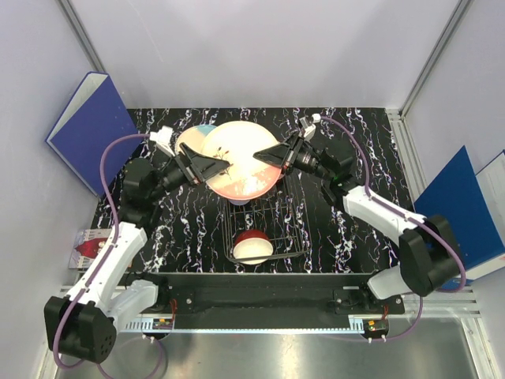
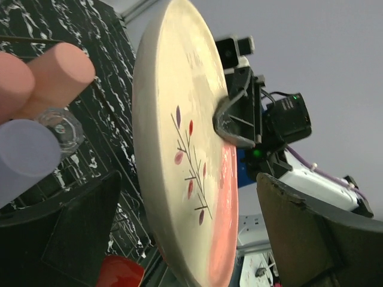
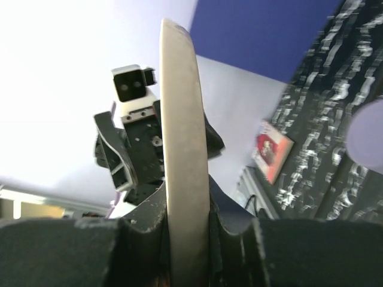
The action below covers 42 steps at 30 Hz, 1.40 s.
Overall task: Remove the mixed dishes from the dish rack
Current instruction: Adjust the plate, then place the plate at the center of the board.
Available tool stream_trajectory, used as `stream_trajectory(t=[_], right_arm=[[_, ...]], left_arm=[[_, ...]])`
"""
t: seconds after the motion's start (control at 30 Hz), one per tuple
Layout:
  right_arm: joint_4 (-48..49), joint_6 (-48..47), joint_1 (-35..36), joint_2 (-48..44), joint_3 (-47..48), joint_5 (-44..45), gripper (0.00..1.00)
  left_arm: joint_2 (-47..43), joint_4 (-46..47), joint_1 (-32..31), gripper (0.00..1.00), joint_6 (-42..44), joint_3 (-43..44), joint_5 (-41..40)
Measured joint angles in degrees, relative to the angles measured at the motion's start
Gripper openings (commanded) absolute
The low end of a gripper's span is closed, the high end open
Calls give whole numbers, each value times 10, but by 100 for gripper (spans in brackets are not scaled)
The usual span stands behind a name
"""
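Note:
A large salmon-pink plate [image 1: 241, 158] with a cream face and a leaf sprig hangs tilted above the far end of the dish rack [image 1: 288, 213]. My right gripper [image 1: 270, 155] is shut on its right rim; in the right wrist view the plate [image 3: 182, 149] stands edge-on between the jaws of the right gripper [image 3: 187, 218]. My left gripper [image 1: 221, 166] is open, its jaws wide on either side of the plate [image 2: 179, 119] without touching it. A red bowl [image 1: 252, 245] lies in the rack's near end. A blue-and-cream plate [image 1: 197, 136] lies on the table behind.
Two salmon-pink cups [image 2: 54, 72], a lavender cup [image 2: 24, 152] and a clear glass [image 2: 60, 128] stand in the dish rack beneath the plate. Blue binders [image 1: 91, 126] lean at both side walls. A red booklet [image 1: 91, 246] lies at the left edge.

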Motion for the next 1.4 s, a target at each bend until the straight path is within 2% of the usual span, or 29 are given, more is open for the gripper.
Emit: stream_trajectory(t=[0.07, 0.1, 0.17, 0.2, 0.27, 0.3, 0.37, 0.43, 0.47, 0.5, 0.53, 0.57, 0.67, 0.8, 0.97, 1.07, 1.17, 1.3, 1.4], right_arm=[[51, 29, 0, 18, 0, -12, 0], [74, 41, 0, 26, 0, -18, 0], [112, 62, 0, 39, 0, -31, 0], [122, 68, 0, 42, 0, -35, 0], [129, 68, -2, 43, -1, -41, 0], [129, 58, -2, 43, -1, -44, 0], [138, 24, -3, 40, -3, -48, 0], [120, 14, -4, 30, -6, -47, 0], [108, 8, -4, 22, -7, -46, 10], [85, -1, -4, 11, -7, -44, 25], [66, -11, -4, 0, -7, -43, 43], [50, -21, -4, -10, -7, -41, 71], [-35, -60, -3, -57, -6, -43, 100], [-150, -120, 2, -103, 8, -24, 100], [-311, -194, 2, -161, 33, 61, 100], [-396, -229, 2, -227, 39, 146, 100], [-455, -260, 2, -299, 42, 228, 100], [-513, -289, 2, -370, 42, 292, 100], [-544, -303, 2, -400, 42, 316, 100]], left_arm=[[1, 15, -16, 66, -6, -2, 3], [3, 25, -24, 50, -9, -3, 6], [10, 41, -37, 42, -13, -4, 10], [15, 46, -40, 34, -14, -5, 15], [20, 54, -41, 13, -19, -5, 18], [20, 53, -41, 0, -28, -5, 18], [21, 42, -41, 0, -65, -4, 19], [22, 45, -43, 0, -66, -2, 17], [23, 45, -44, 0, -67, -2, 19], [23, 45, -46, 0, -69, -2, 21], [23, 46, -48, 0, -69, -2, 21], [22, 46, -50, 0, -71, -2, 22], [17, 26, -56, 0, -41, 0, 18], [13, 0, -56, 0, -27, 2, 17], [-17, -49, -43, 0, -9, 3, -20], [-43, -121, 7, 0, 3, 5, -71], [-58, -221, 56, 0, 29, 17, -155], [-59, -322, 98, 0, 60, 31, -253], [-54, -363, 127, 0, 69, 31, -288]])
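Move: The pink-and-cream plate hangs in the air over the rack, its middle about 6 cm to the right of the open left gripper and 2 cm ahead, about level in height. From the left hand, the purple cup is some 8 cm ahead, 5 cm right and 20 cm below; the blue-rimmed plate lies about 23 cm ahead, 9 cm left and 28 cm down. From the right hand, which already grips the rim, the plate's middle is about 7 cm left and 1 cm back. The plate changes hands: the left fingers, already around its left rim, edge some 3 cm right and back and pinch it while the right keeps hold. The right then opens and pulls away about 14 cm right, also back and up. The left swings the plate leftward about 16 cm, sinking 8 cm, easing forward and turning counter-clockwise. ##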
